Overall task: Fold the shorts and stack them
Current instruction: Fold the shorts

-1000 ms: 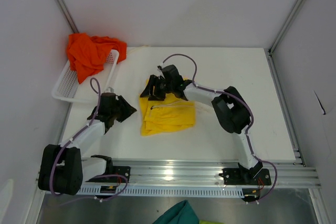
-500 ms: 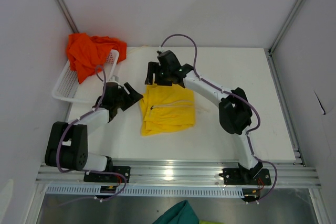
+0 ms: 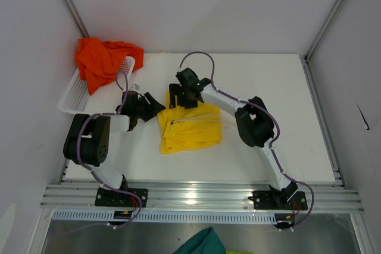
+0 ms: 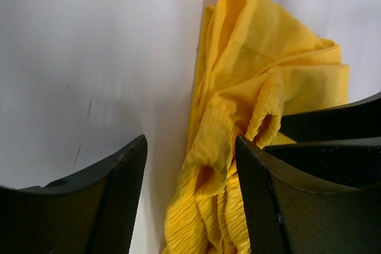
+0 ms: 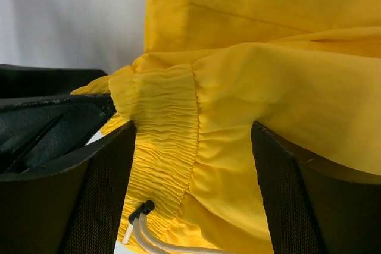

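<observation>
The yellow shorts (image 3: 191,128) lie folded on the white table, waistband toward the back left. My left gripper (image 3: 156,104) is at their upper left corner. In the left wrist view it (image 4: 190,171) stands open, with the bunched yellow waistband (image 4: 223,165) between its fingers (image 4: 116,197). My right gripper (image 3: 180,97) is at the top edge beside it. In the right wrist view it (image 5: 193,171) is open over the elastic waistband (image 5: 164,141) and white drawstrings (image 5: 146,233). The orange-red shorts (image 3: 101,60) are draped over the basket at the back left.
A white plastic basket (image 3: 74,96) stands at the table's back left corner, close behind my left arm. A teal-green cloth (image 3: 202,243) lies below the rail at the near edge. The two grippers are almost touching each other.
My left gripper has moved up and right to the yellow shorts' corner. The right gripper lifted back a little and came down again. Both sets of jaws have spread wider.
</observation>
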### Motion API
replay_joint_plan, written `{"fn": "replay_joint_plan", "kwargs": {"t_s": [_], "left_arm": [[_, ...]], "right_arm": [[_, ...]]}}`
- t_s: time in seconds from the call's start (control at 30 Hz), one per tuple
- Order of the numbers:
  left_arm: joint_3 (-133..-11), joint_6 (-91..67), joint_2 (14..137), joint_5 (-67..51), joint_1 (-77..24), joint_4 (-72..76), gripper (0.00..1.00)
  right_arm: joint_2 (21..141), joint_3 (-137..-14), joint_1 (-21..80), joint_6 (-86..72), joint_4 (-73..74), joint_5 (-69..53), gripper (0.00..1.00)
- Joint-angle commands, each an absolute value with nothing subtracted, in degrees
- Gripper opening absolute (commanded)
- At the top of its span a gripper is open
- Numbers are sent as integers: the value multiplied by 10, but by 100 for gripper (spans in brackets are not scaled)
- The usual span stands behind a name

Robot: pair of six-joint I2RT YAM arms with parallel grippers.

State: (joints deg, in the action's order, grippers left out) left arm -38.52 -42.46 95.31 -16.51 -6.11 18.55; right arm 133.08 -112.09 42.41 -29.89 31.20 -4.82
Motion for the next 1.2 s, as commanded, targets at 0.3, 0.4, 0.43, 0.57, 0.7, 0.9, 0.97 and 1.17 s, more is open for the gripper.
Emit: {"fn": "replay_joint_plan", "kwargs": {"t_s": [0.3, 0.4, 0.43, 0.57, 0.7, 0.9, 0.97, 1.17], "left_arm": [[-400, -435, 1001, -234, -38, 326, 24], [-399, -440, 1013, -255, -33, 346, 6], [-400, -444, 1017, -257, -33, 349, 0], [-395, -447, 1021, -265, -30, 367, 0], [-402, -448, 1031, -277, -30, 370, 0], [-400, -453, 1038, -294, -31, 391, 0], [-403, -454, 1041, -300, -30, 394, 0], [-403, -456, 1047, -307, -30, 403, 0]], "right_arm": [[1322, -1104, 422, -282, 228, -113, 77], [1333, -1114, 426, -280, 232, -113, 73], [1337, -1116, 425, -280, 234, -113, 72], [1342, -1116, 432, -275, 229, -114, 70], [1347, -1127, 441, -273, 228, -110, 70], [1364, -1150, 442, -279, 229, -122, 53], [1359, -1141, 446, -276, 224, -126, 46], [1341, -1125, 462, -263, 200, -149, 44]]}}
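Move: Just ahead of the open left fingers, about 2 cm forward, 1 cm right and 1 cm down, is the left end of the yellow shorts' folded waistband; from the right hand it lies some 8 cm left, level fore-and-aft and 3 cm below. The drawstring's left tip is about 5 cm right of the left hand and 4 cm back; the white basket stands roughly 25 cm to its left and 12 cm farther out. Closing from well open to shut, the left fingers pinch the left end of the waistband fold while that hand eases about 2.5 cm forward and its wrist turns some 10 degrees. The right hand slides about 4 cm left at nearly the same height along the shorts towards the left fingers, tips bearing on the cloth, and narrows from wide to about half open without shutting. ##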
